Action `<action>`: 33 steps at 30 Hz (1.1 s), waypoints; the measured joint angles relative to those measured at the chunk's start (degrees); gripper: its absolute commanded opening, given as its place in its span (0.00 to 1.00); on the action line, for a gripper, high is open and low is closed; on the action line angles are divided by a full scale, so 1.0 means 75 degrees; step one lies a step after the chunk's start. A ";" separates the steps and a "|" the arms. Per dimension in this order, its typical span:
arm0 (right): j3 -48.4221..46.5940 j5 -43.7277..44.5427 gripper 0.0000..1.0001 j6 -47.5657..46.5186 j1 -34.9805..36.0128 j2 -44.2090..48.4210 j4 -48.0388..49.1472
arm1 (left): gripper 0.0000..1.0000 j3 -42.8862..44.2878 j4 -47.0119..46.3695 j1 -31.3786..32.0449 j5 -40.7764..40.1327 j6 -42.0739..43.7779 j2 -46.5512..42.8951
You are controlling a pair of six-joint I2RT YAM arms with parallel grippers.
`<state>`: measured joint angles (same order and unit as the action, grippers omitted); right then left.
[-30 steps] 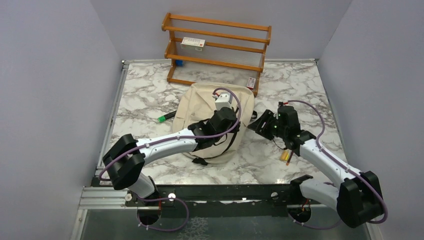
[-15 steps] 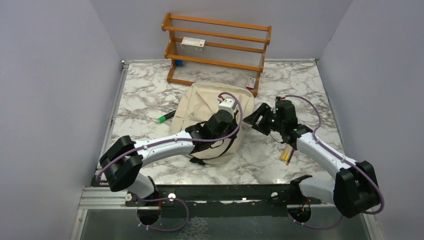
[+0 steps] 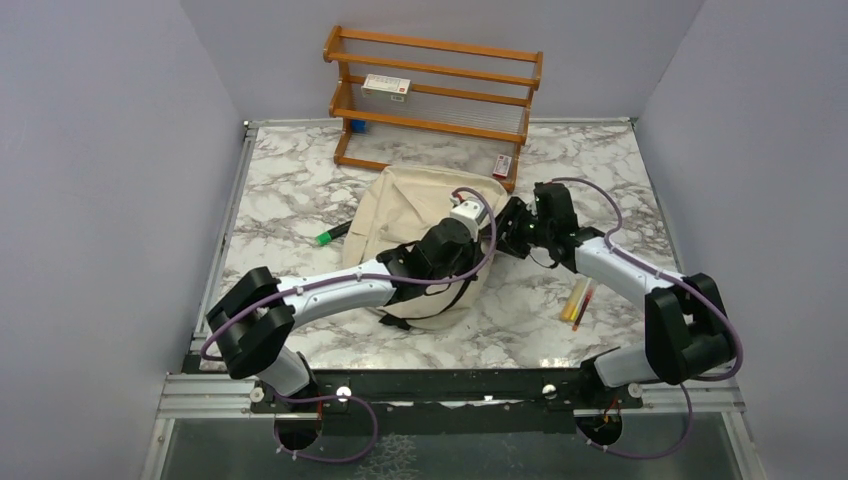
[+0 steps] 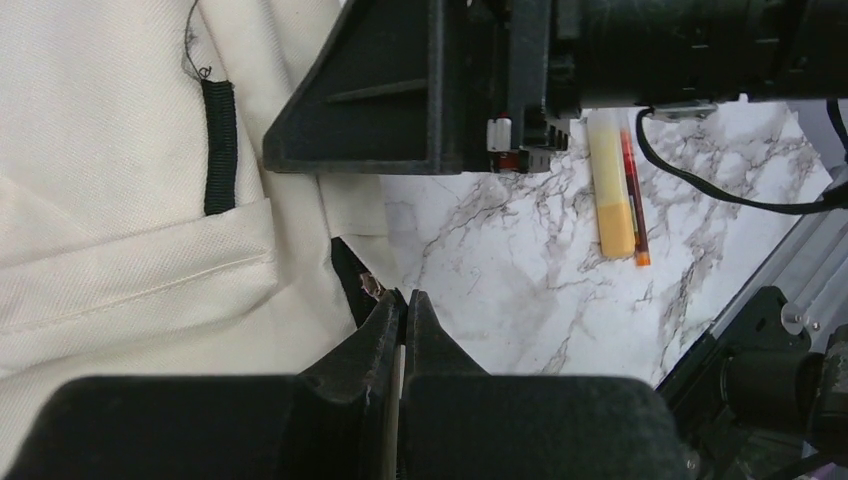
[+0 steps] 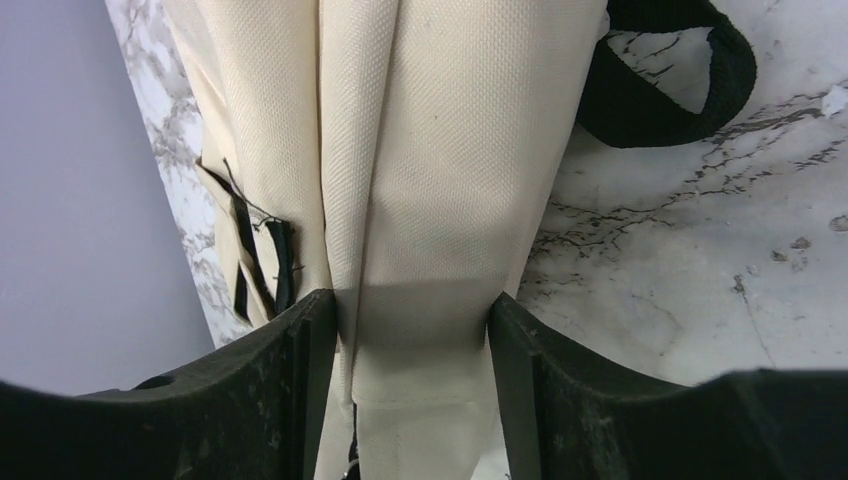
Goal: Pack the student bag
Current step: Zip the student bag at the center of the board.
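Note:
The student bag (image 3: 410,215), a cream fabric backpack with black straps (image 3: 432,292), lies mid-table. My left gripper (image 3: 487,222) reaches across it to its right edge. In the left wrist view its jaws (image 4: 405,300) are pinched together at the bag's dark-lined rim (image 4: 345,280), beside a small zipper pull (image 4: 370,287). My right gripper (image 3: 510,226) meets the bag's right side from the other way. It is open (image 5: 410,300), and a fold of the cream fabric (image 5: 430,200) fills the space between its fingers. A black loop (image 5: 680,90) of the bag lies on the marble.
A yellow highlighter and a red pen (image 3: 577,300) lie on the marble right of the bag. A green-capped marker (image 3: 330,236) lies at its left. The wooden rack (image 3: 435,100) at the back holds a small box (image 3: 387,86). Grey walls close in on three sides.
The right gripper has swung left and away from me, onto the bag's right edge, uncovering the pens. The left gripper has slid right along the bag while staying shut.

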<state>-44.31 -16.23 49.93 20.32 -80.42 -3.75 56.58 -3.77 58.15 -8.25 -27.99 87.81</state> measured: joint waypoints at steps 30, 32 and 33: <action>-0.0557 -0.0291 0.01 -0.0527 -0.0286 -0.0621 -0.0052 | 0.00 -0.0207 0.1451 0.0023 0.1571 0.1553 -0.1306; -0.0621 -0.0391 0.00 -0.0580 -0.0318 -0.0682 -0.0093 | 0.00 -0.0414 0.1536 0.0023 0.1609 0.1568 -0.1536; -0.0641 -0.0428 0.01 -0.0600 -0.0332 -0.0708 -0.0114 | 0.00 -0.0495 0.1562 0.0023 0.1620 0.1568 -0.1626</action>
<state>-49.12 -19.44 45.43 17.82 -85.73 -4.60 52.86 7.94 58.33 3.90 -16.23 75.61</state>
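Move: The left hand already holds the zip pull; the run ahead of it curves to the black strap at the bag's near edge, about 10 cm back, 14 cm left and 9 cm down. The bag's side fold stands between the open right fingers, about 1 cm ahead, level sideways, 2 cm below that hand. From the right hand, the pens lie roughly 14 cm back, 15 cm right and 8 cm down. Right fingers pinch the bag's side fold while the left drags the zip pull some 6 cm back and left. ##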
